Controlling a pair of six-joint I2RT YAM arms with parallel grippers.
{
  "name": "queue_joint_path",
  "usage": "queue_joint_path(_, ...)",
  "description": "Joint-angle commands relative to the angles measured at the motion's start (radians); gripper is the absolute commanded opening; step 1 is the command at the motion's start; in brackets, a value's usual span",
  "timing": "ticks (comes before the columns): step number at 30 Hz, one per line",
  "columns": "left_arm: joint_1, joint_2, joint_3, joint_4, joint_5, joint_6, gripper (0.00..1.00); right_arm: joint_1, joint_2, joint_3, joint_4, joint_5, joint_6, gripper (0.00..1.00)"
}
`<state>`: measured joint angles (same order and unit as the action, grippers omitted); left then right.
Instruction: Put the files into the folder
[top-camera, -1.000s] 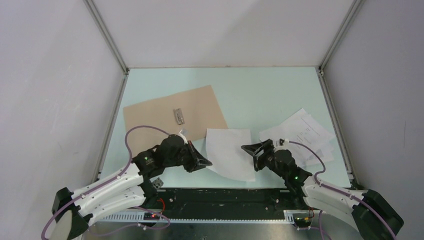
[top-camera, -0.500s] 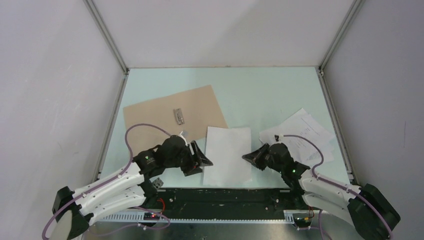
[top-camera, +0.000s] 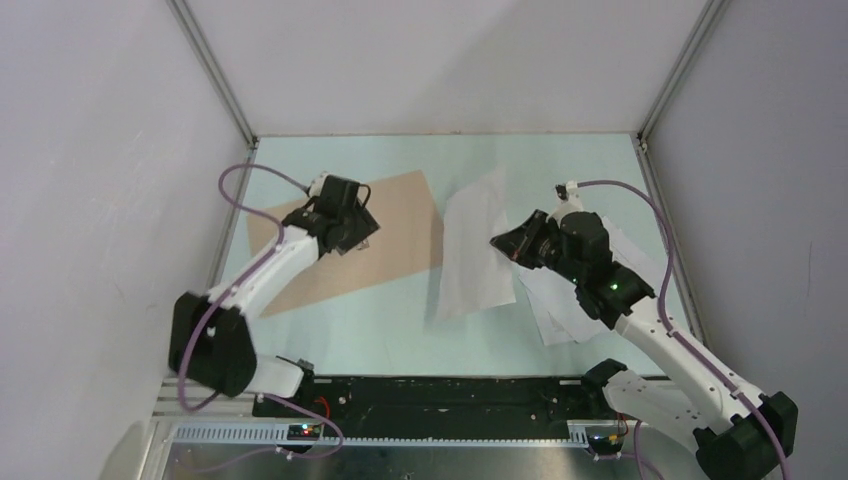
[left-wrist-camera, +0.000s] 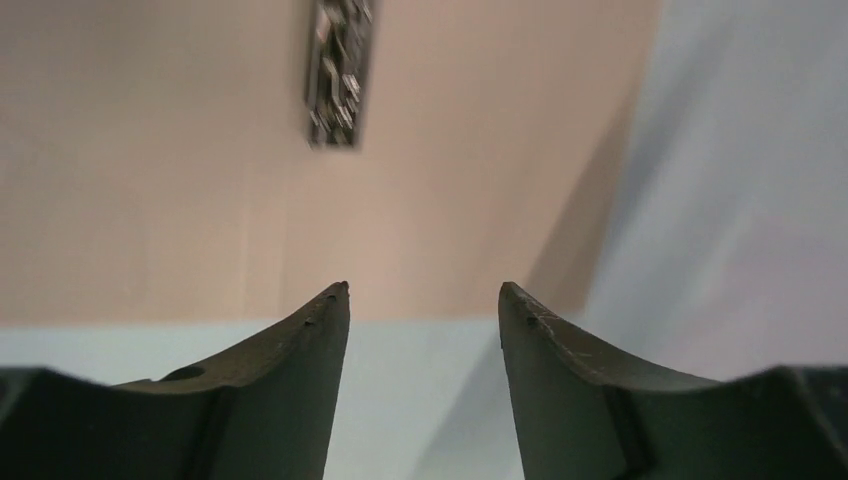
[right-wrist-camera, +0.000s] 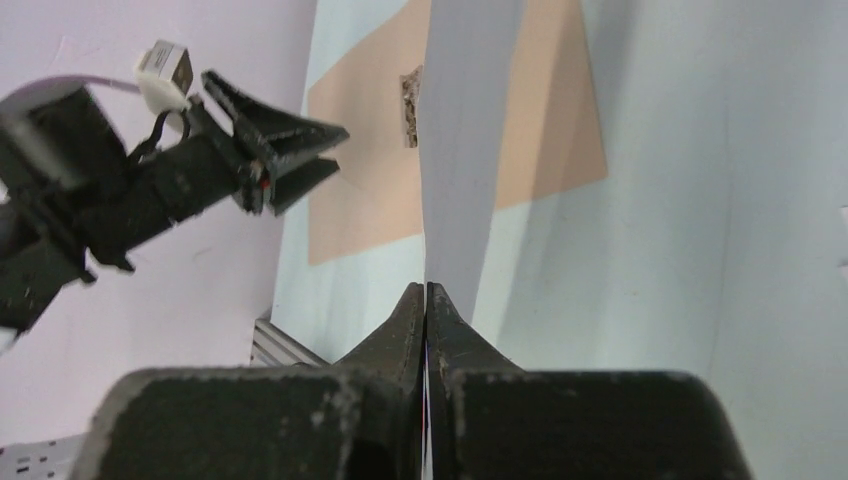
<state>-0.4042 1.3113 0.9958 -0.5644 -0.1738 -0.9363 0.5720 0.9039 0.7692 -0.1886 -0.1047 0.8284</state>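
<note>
The tan folder (top-camera: 400, 240) lies flat at the left of the table, with its metal clip (left-wrist-camera: 338, 70) showing in the left wrist view. My left gripper (top-camera: 362, 235) hovers open over the folder (left-wrist-camera: 180, 170), nothing between its fingers. My right gripper (top-camera: 497, 243) is shut on the edge of one white sheet (top-camera: 475, 250), which hangs lifted and tilted just right of the folder. The right wrist view shows that sheet (right-wrist-camera: 465, 150) rising from the shut gripper (right-wrist-camera: 426, 290), with the folder (right-wrist-camera: 550, 120) behind it. The other files (top-camera: 560, 305) lie in a loose pile under the right arm.
White enclosure walls with metal corner posts (top-camera: 215, 75) surround the pale green table (top-camera: 380, 320). The left arm (right-wrist-camera: 150, 190) reaches in from the left in the right wrist view. A black rail (top-camera: 430, 395) runs along the near edge.
The left arm swung from the near edge to above the folder, its gripper opening. The right gripper shut on the white sheet and lifted it up and back, towards the folder.
</note>
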Motion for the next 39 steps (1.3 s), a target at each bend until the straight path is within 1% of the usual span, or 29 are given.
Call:
queue_joint_path(1, 0.082, 0.186, 0.138, 0.000, -0.175, 0.120, 0.59, -0.057, -0.021, 0.090, -0.150, -0.044, -0.120, 0.00)
queue_joint_path(4, 0.114, 0.305, 0.201, 0.002, -0.172, 0.157, 0.55, -0.090, -0.031, 0.133, -0.181, -0.085, -0.137, 0.00)
queue_joint_path(8, 0.155, 0.423, 0.288, 0.004, -0.160, 0.201, 0.47, -0.129, -0.044, 0.160, -0.202, -0.125, -0.150, 0.00)
queue_joint_path(13, 0.196, 0.545, 0.374, 0.007, -0.114, 0.257, 0.43, -0.151, -0.064, 0.162, -0.219, -0.150, -0.153, 0.00)
queue_joint_path(17, 0.218, 0.607, 0.370, 0.022, -0.070, 0.257, 0.40, -0.178, -0.089, 0.162, -0.230, -0.172, -0.155, 0.00)
queue_joint_path(26, 0.215, 0.659, 0.336, 0.066, -0.008, 0.244, 0.31, -0.201, -0.105, 0.197, -0.255, -0.204, -0.170, 0.00)
queue_joint_path(28, 0.202, 0.664, 0.328, 0.070, 0.003, 0.238, 0.28, -0.201, -0.108, 0.216, -0.261, -0.205, -0.175, 0.00)
queue_joint_path(32, 0.149, 0.651, 0.298, 0.072, 0.016, 0.206, 0.17, -0.203, -0.098, 0.246, -0.266, -0.219, -0.185, 0.00)
queue_joint_path(36, 0.061, 0.624, 0.254, 0.082, 0.034, 0.148, 0.08, -0.202, -0.077, 0.278, -0.255, -0.241, -0.196, 0.00)
queue_joint_path(39, -0.030, 0.596, 0.214, 0.098, 0.051, 0.082, 0.03, -0.203, -0.058, 0.311, -0.252, -0.259, -0.209, 0.00)
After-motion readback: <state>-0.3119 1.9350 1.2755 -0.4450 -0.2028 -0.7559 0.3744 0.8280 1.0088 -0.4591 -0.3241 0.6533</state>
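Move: The metal clip on the open folder lies about 11 cm ahead of the left hand, 7 cm to its left and 12 cm below. The folder's middle is some 8 cm ahead and 10 cm left of that hand; the white sheet held by the right hand is roughly 20 cm to its right, 2 cm ahead and at about its height. From the right hand the clip is about 20 cm ahead, 26 cm left and 23 cm below. The left hand sweeps forward and left while sinking about 12 cm onto the folder's metal clip, its fingers tipping some 15 degrees steeper and closing until they pinch the clip's lever, then, low over the table, it draws the clip about 5 cm to the right. Meanwhile the right hand, still pinching the white sheet shut between its fingers, eases right by around 4 cm, away from the folder, and rises about 7 cm. ##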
